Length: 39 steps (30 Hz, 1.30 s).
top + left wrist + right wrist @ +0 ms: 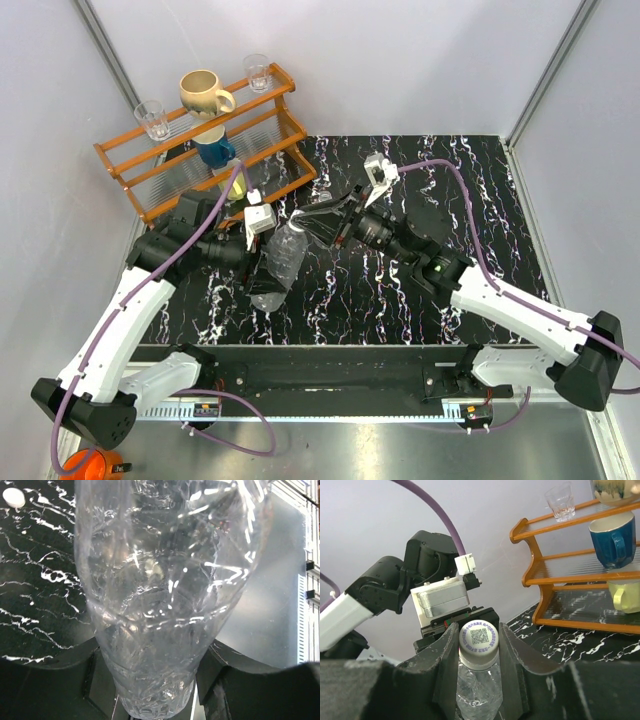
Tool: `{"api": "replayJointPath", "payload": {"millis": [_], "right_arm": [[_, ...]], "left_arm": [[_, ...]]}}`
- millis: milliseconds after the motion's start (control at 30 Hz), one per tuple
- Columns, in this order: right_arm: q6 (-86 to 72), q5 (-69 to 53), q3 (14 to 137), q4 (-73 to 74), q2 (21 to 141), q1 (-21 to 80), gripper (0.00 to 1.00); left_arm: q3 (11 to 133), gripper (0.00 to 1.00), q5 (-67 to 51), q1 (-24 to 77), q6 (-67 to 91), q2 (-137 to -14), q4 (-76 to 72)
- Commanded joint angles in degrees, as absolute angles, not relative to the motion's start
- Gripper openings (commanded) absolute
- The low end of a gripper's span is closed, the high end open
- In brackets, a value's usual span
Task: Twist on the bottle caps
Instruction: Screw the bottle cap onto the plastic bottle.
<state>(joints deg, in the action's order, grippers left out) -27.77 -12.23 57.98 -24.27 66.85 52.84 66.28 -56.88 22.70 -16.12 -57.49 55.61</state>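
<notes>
A clear ribbed bottle (275, 265) hangs tilted above the black marbled table, its neck pointing up and to the right. My left gripper (258, 268) is shut on its lower body, and in the left wrist view the bottle (165, 580) fills the frame between the dark jaws of that gripper (155, 685). A white cap (479, 638) with a printed code sits on the bottle's neck. My right gripper (479, 641) is shut on that cap, one finger on each side, and it meets the neck from the right (318, 226). A second white cap (12, 497) lies loose on the table.
An orange wooden rack (270, 120) stands at the back left, close behind the left arm. It holds a cream mug (205, 95), a blue mug (215, 150) and two clear glasses (152, 118). Grey walls close in the table on three sides.
</notes>
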Motion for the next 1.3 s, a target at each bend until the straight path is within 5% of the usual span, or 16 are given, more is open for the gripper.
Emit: {"api": "replayJointPath", "payload": {"millis": [0,367,767,867,900,1000,1267], "right_arm": [[-35.4,-10.0,57.0,-16.8,70.8,53.3,0.0],[-40.4,5.4,67.6,2.1,76.5,57.4,0.0],[-43.3,9.9,73.6,4.6,82.2,59.4,0.0],[-37.8,10.9,73.7,1.5,79.4,59.4,0.22],[-34.9,11.6,73.7,1.4,78.3,59.4,0.38],[-29.7,13.9,72.6,0.5,72.4,59.3,0.64],[-27.8,11.6,68.1,-5.4,68.9,59.0,0.74]], "left_arm": [[70.4,0.0,-51.4,21.5,-14.0,-56.5,43.8],[65.1,0.0,-20.9,21.6,-17.2,-54.9,39.5],[63.0,0.0,-16.6,22.2,-17.9,-53.8,38.8],[62.4,0.0,-19.7,22.1,-17.5,-53.1,39.2],[62.2,0.0,-20.6,22.1,-17.5,-52.7,39.3],[61.9,0.0,-23.7,22.1,-16.4,-52.7,39.3],[62.2,0.0,-36.5,21.7,-12.4,-53.4,38.8]]}}
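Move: The right hand has the bottle cap between its pads, on the neck of the bottle that the left hand holds round the body; from the left hand the cap lies about 6 cm ahead, 3 cm to the right and 7 cm up. The bottle's middle is some 4 cm back, 3 cm left and 7 cm below the right hand. The second bottle stands about 17 cm ahead of the right hand, 6 cm to its right and 23 cm lower. The loose cap lies roughly 16 cm ahead of that hand, 15 cm right and 33 cm below. Forward, left and down, both hands swing the capped bottle together: the left turns some 25 degrees counter-clockwise with its hold kept on the body, while the right, still pinching the cap, twists clockwise and tips down. The right fingers then open wide and draw off the cap some 7 cm, up, right and back; the left rises a little and comes slightly right. ##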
